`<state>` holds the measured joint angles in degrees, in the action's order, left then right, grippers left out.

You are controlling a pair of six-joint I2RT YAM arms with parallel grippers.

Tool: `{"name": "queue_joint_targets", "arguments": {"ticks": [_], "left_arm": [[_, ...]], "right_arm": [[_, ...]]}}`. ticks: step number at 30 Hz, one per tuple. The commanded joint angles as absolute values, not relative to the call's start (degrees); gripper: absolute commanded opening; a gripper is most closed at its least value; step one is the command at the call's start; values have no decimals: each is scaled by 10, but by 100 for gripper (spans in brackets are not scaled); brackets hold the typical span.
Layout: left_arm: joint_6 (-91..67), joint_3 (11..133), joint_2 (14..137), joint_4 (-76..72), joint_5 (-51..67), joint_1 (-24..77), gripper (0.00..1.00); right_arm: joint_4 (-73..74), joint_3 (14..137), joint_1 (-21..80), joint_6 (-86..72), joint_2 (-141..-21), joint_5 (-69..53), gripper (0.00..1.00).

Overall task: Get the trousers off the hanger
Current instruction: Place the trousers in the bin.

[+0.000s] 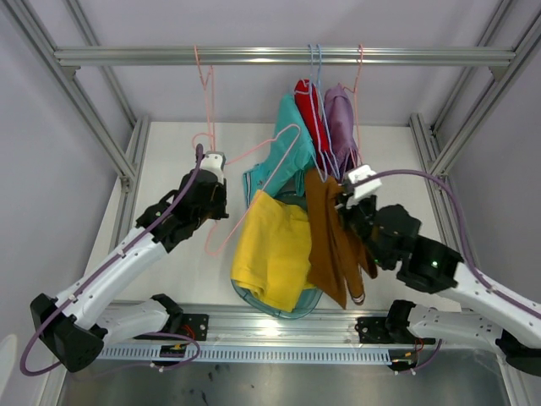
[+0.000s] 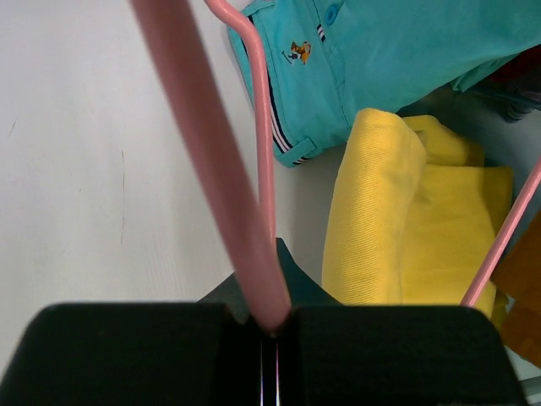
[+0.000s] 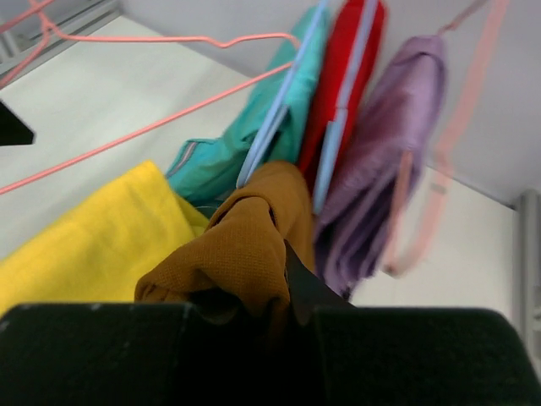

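Observation:
My left gripper is shut on the wire of an empty pink hanger, held slantwise over the table. The right gripper is shut on the brown trousers, which droop from it towards the front. Whether they still hang on a hanger I cannot tell. Yellow trousers lie in a pile below. Teal trousers, red trousers and lilac trousers hang from hangers on the rail.
A metal rail crosses the back, with a second bare pink hanger at its left. Blue hangers carry the teal and red cloth. A clear bluish basket holds the yellow pile. Frame posts stand at both sides.

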<state>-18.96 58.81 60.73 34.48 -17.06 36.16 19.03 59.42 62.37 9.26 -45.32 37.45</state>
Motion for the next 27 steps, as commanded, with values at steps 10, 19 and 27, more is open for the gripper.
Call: {"name": "queue_joint_targets", "arguments": {"ticks": [10, 19, 27], "left_arm": [[-183, 601, 569, 339, -200, 367, 1], [-185, 597, 545, 336, -223, 365, 0], [-183, 596, 548, 335, -222, 364, 0]], "right_arm": [[-54, 558, 616, 6, -611, 217, 0], [-148, 523, 618, -41, -682, 149, 2], [-150, 553, 647, -62, -714, 84, 100]]}}
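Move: The bin's middle is about 13 cm left of the right gripper, some 2 cm back and roughly 33 cm below; the brown trousers already hang from that gripper. In the bin the yellow trousers lie about 18 cm left of it, 1 cm back. The turquoise trousers hang some 18 cm ahead and 13 cm left, lower than the gripper. From the left gripper the bin is about 19 cm right, 7 cm back, 19 cm below. Carry the brown trousers on with the right gripper, sweeping about 18 cm left and 11 cm down over the bin while turning some 25 degrees counter-clockwise and tipping the fingers down a little. Near the end, open the fingers wide and let go of the trousers. Keep the pink hanger pinched in the left gripper and lift it a couple of centimetres, easing left. ##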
